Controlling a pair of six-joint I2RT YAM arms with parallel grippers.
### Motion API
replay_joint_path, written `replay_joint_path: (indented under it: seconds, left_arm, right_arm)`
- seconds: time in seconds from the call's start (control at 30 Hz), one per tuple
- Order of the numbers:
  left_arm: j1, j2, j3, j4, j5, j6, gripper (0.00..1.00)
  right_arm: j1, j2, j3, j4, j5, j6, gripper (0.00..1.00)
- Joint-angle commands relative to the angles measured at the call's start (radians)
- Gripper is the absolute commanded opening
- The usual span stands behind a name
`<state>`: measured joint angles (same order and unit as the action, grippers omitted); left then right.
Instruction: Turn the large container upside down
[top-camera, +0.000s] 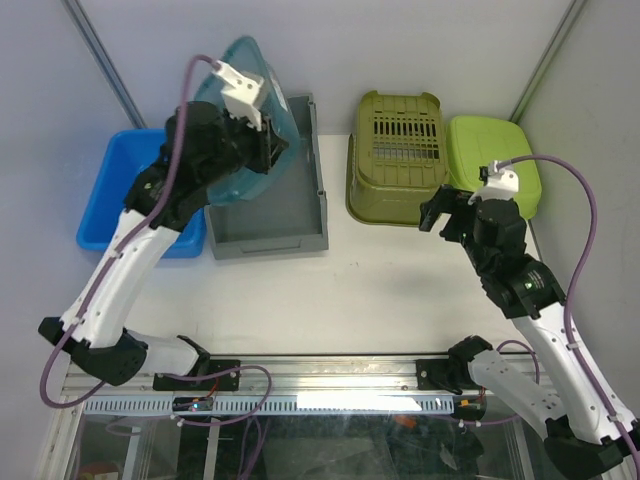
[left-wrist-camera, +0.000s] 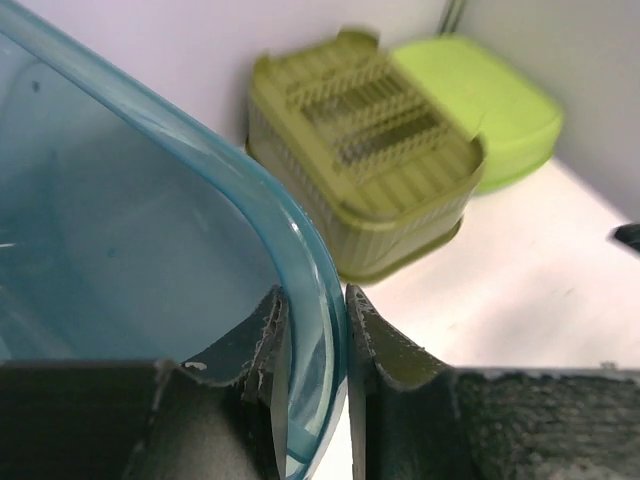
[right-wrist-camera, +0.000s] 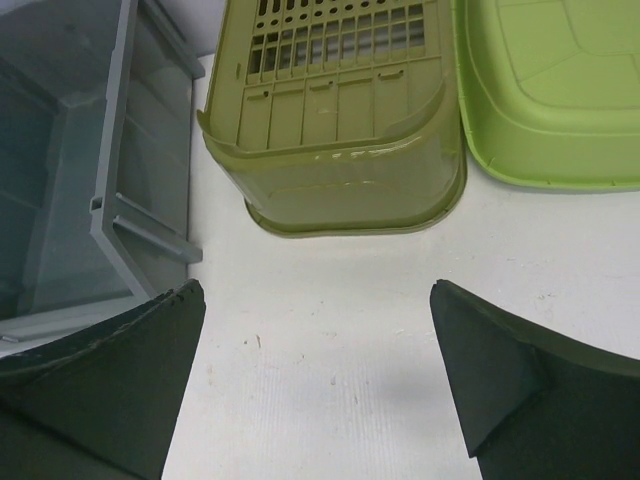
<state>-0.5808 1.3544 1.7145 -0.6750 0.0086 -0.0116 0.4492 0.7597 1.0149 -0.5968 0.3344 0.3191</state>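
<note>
The large container (top-camera: 247, 62) is a see-through teal tub, lifted and tipped on its side above the grey bin (top-camera: 275, 222). My left gripper (top-camera: 272, 150) is shut on its rim. In the left wrist view the teal rim (left-wrist-camera: 318, 300) runs between the two fingers, one inside the tub and one outside, and the tub wall (left-wrist-camera: 120, 230) fills the left of the frame. My right gripper (top-camera: 432, 212) hangs open over bare table in front of the olive basket (top-camera: 398, 155), with nothing between its fingers (right-wrist-camera: 318, 290).
The olive slotted basket (right-wrist-camera: 335, 120) lies upside down at the back middle, with a lime green tub (top-camera: 497, 160) upside down to its right. A blue bin (top-camera: 112, 195) stands at the left beside the grey bin (right-wrist-camera: 100, 150). Walls close the back and the right side.
</note>
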Motion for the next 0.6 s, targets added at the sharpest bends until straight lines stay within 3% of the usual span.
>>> replay_joint_path:
  seconds: [0.0,0.13,0.27,0.33,0.57]
  left_arm:
    - [0.007,-0.071,0.143,0.038,0.162,-0.056,0.00]
    - [-0.007,-0.057,0.194,0.041,0.391,-0.172,0.00]
    - [-0.117,-0.034,0.155,0.130,0.522,-0.295,0.00]
    - [-0.178,-0.032,0.102,0.227,0.609,-0.389,0.00]
    - [-0.192,-0.076,-0.179,0.755,0.827,-0.816,0.00]
  right_arm:
    - [-0.001,-0.044,0.002,0.043,0.093,0.047,0.99]
    - [-0.001,-0.092,0.026,0.045,0.171,0.064,0.99]
    - [-0.001,-0.114,0.127,0.021,0.210,0.038,0.99]
    - [-0.001,-0.107,0.198,-0.010,0.233,0.024,0.99]
    - [-0.001,-0.128,0.370,-0.051,0.344,-0.022,0.99]
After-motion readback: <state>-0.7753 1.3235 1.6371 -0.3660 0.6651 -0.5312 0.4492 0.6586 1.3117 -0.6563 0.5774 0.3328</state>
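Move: The left gripper, shut on the teal container's rim, has the container's middle about 5 cm ahead and 5 cm left. The open table it swings over lies roughly 12 cm back, 15 cm right and 40 cm below; the gray container is 12 cm ahead, 4 cm left, 34 cm below, and the olive basket 15 cm ahead, 25 cm right, 32 cm below. From the right gripper, the teal container is some 34 cm left, 9 cm ahead and 10 cm higher. Swing the left gripper back about 15 cm and right some 13 cm, away from the gray container and over the open table, rising first and then easing down a little. Keep the rim pinched while turning the wrist clockwise and rolling it until the fingers point level to the right. Meanwhile raise the open, empty right gripper about 13 cm and draw it right and back, tilting its fingertips up. ##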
